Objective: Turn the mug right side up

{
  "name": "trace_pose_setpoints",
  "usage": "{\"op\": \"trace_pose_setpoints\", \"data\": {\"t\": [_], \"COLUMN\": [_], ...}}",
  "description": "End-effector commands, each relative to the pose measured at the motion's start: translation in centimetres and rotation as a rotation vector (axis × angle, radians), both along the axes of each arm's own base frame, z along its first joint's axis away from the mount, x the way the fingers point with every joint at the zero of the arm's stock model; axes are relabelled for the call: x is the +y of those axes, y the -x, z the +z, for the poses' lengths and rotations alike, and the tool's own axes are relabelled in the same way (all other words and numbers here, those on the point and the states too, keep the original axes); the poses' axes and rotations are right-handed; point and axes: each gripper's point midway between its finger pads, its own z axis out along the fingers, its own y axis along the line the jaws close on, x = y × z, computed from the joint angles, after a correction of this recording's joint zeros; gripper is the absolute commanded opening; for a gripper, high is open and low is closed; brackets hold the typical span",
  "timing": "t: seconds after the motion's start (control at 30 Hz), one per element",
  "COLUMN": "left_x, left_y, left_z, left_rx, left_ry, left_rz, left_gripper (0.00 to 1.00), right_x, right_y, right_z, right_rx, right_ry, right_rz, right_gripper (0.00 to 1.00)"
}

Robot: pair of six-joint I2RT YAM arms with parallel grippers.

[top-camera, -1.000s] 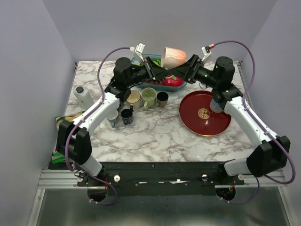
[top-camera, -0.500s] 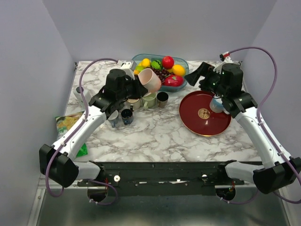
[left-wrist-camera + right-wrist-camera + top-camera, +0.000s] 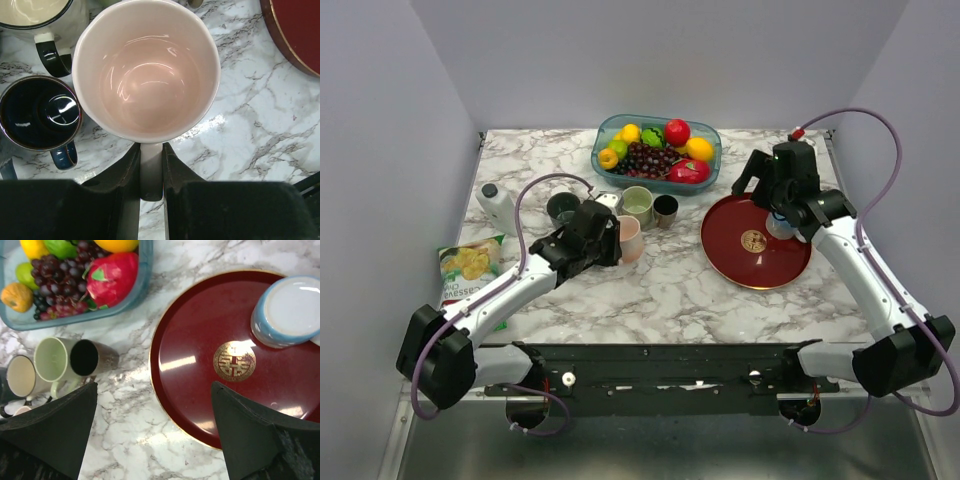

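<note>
The mug (image 3: 631, 238) is pale pink and is held mouth up above the marble in front of the row of cups. From the left wrist I look straight down into the mug (image 3: 146, 75). My left gripper (image 3: 613, 242) is shut on its handle (image 3: 151, 167), with the jaws pressed against both of its sides. My right gripper (image 3: 762, 182) hangs open over the far edge of the red plate (image 3: 756, 262), apart from the mug. Nothing sits between its wide-spread fingers (image 3: 50, 432) in the right wrist view.
A pale blue cup (image 3: 287, 310) lies upside down on the red plate (image 3: 200, 365). Behind the pink mug stand a green mug (image 3: 637, 203), a dark cup (image 3: 666, 208) and a teal mug (image 3: 563, 209); a dark blue mug (image 3: 40, 112) is close beside it. Fruit bowl (image 3: 656, 150) at the back, white bottle (image 3: 497, 205) and snack bag (image 3: 465, 265) at left.
My left arm brought the pink mug from above the fruit bowl down toward the marble, turning it mouth up. My right gripper drew back over the red plate and stayed open.
</note>
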Motion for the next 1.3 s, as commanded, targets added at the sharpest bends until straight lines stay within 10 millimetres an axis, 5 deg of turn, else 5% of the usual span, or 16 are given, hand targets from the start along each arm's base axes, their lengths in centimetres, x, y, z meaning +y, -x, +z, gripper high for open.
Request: {"op": "trace_pose_setpoints", "data": {"t": [0.0, 0.3, 0.93, 1.0, 1.03, 1.27], "left_x": [-0.4, -1.4, -0.5, -0.3, -0.1, 0.8], "left_y": [-2.3, -2.8, -1.9, -1.6, -1.5, -0.8], "left_z": [3.0, 0.8, -5.0, -5.2, -5.3, -4.4], "left_rx": [-0.185, -0.23, -0.249, -0.256, -0.252, -0.291], "left_ry": [0.044, 0.042, -0.044, -0.062, -0.065, -0.079], "left_rz": [0.052, 0.051, 0.058, 0.066, 0.083, 0.102], "left_gripper": [0.0, 0.0, 0.0, 0.1, 0.25, 0.59], "right_x": [-0.2, 1.6, 0.7, 0.7, 0.8, 0.5], "right_y": [0.7, 0.9, 1.3, 1.2, 1.4, 1.2], "right_z": [-1.2, -2.2, -4.0, -4.8, -5.2, -5.9], "right_rx": [0.067, 0.11, 0.112, 0.143, 0.16, 0.17], "right_ry": [0.004, -0.028, 0.037, 0.046, 0.045, 0.088], "right_rz": [-0.006, 0.088, 0.102, 0.102, 0.108, 0.134], "right_gripper": [1.0, 1.0, 1.0, 1.0, 1.0, 1.0]}}
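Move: The pink mug, held by its handle in the left fingers, has its middle about 5 cm ahead and 3 cm right; its resting spot is some 6 cm below that. The navy mug stands 6 cm ahead, 7 cm left; the cream one 15 ahead, 4 left; the green one 16 ahead, 4 right. From the right hand, the light blue mug lies about 4 cm ahead, 10 right, 18 below, on the tray centred 4 right. Left lowers the pink mug 6.5 cm onto the table, then opens; right, open, sinks 6 cm towards the light blue mug. ##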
